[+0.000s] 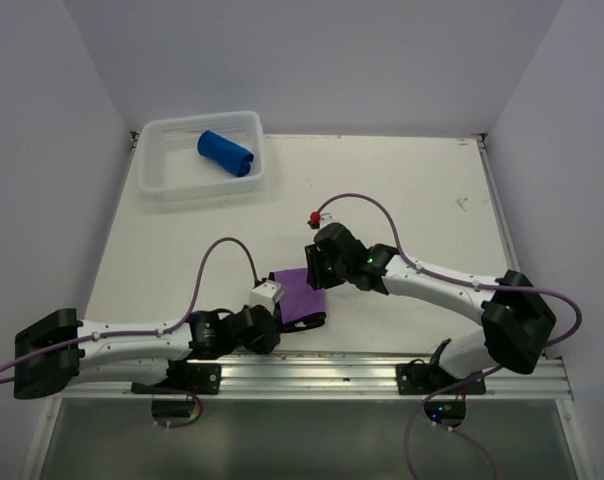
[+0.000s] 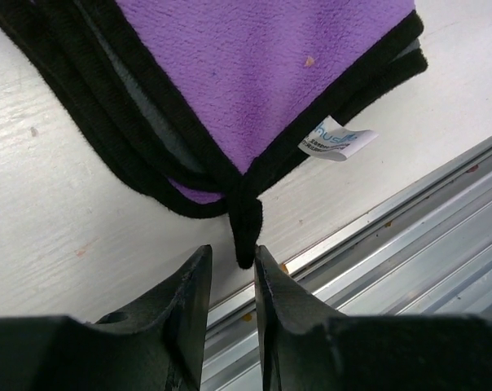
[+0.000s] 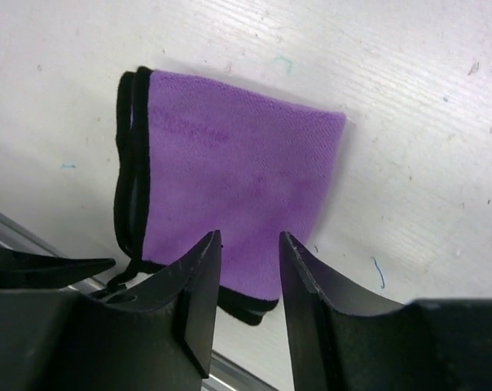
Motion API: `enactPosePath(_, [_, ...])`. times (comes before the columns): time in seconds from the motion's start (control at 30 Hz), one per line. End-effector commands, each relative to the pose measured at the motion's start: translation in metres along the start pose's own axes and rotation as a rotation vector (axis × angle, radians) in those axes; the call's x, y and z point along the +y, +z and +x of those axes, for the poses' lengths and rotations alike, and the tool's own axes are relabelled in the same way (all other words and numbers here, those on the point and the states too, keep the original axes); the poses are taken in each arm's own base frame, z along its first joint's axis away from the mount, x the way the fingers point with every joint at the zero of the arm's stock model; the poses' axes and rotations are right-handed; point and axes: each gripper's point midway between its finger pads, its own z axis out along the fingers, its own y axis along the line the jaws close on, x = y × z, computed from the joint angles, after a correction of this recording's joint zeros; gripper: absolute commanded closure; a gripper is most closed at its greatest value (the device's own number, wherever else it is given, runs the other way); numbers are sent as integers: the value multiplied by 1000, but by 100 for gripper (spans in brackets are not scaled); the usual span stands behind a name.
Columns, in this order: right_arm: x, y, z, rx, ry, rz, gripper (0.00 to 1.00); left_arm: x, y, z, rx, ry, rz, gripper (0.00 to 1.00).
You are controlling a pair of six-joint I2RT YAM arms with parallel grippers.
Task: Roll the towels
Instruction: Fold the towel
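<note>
The light purple towel [image 1: 300, 293] lies folded flat in several layers near the table's front edge, its dark edge showing [image 2: 254, 73] [image 3: 230, 179]. My left gripper [image 2: 232, 254] is at the towel's near corner, jaws slightly apart, so it is open. The black corner tip [image 2: 244, 236] pokes between the fingertips and brushes the right one. My right gripper [image 3: 250, 238] hovers open over the towel's other near edge with nothing between its fingers. In the top view the two grippers [image 1: 278, 318] [image 1: 314, 278] flank the towel. The blue towel [image 1: 225, 153] lies rolled in the basket.
A white mesh basket [image 1: 172, 185] stands at the back left. A small red part is fixed on the right gripper. An aluminium rail [image 2: 409, 244] runs along the table's front edge, just in front of the towel. White walls close in three sides.
</note>
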Motion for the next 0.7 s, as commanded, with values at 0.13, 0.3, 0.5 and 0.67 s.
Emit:
enactPosePath(0.13, [-3, -6, 41, 66, 105, -62, 80, -17, -29, -47, -125, -80, 5, 70])
enactPosePath(0.3, [11, -9, 50, 57, 145, -137, 84, -25, -56, -83, -220, -103, 3, 69])
enactPosePath(0.5, [1, 8, 75, 97, 155, -119, 84, -27, -60, -101, -262, -76, -35, 68])
enactPosePath(0.67, [-7, 13, 84, 115, 155, -76, 84, -40, -55, -117, -304, -59, -21, 65])
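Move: Just behind and under the open right hand lies the purple towel's near-right corner, its goal: about 8 cm back, 3 cm to the right and some 8 cm below; the towel's middle is about 4 cm back and 3 cm left of that hand. The near-left corner lies between the left hand's parted fingertips, no more than 1 cm below; from the left hand, the near-right corner is about 10 cm right and 2 cm ahead. Swinging back and down about 6 cm each, with a slight drift right, the right hand tips its fingers some 10 degrees steeper and narrows them as it comes down at the towel's near-right corner. The left hand, already open, lifts clear of the near-left corner by about 10 cm, easing some 4 cm forward over the towel. ##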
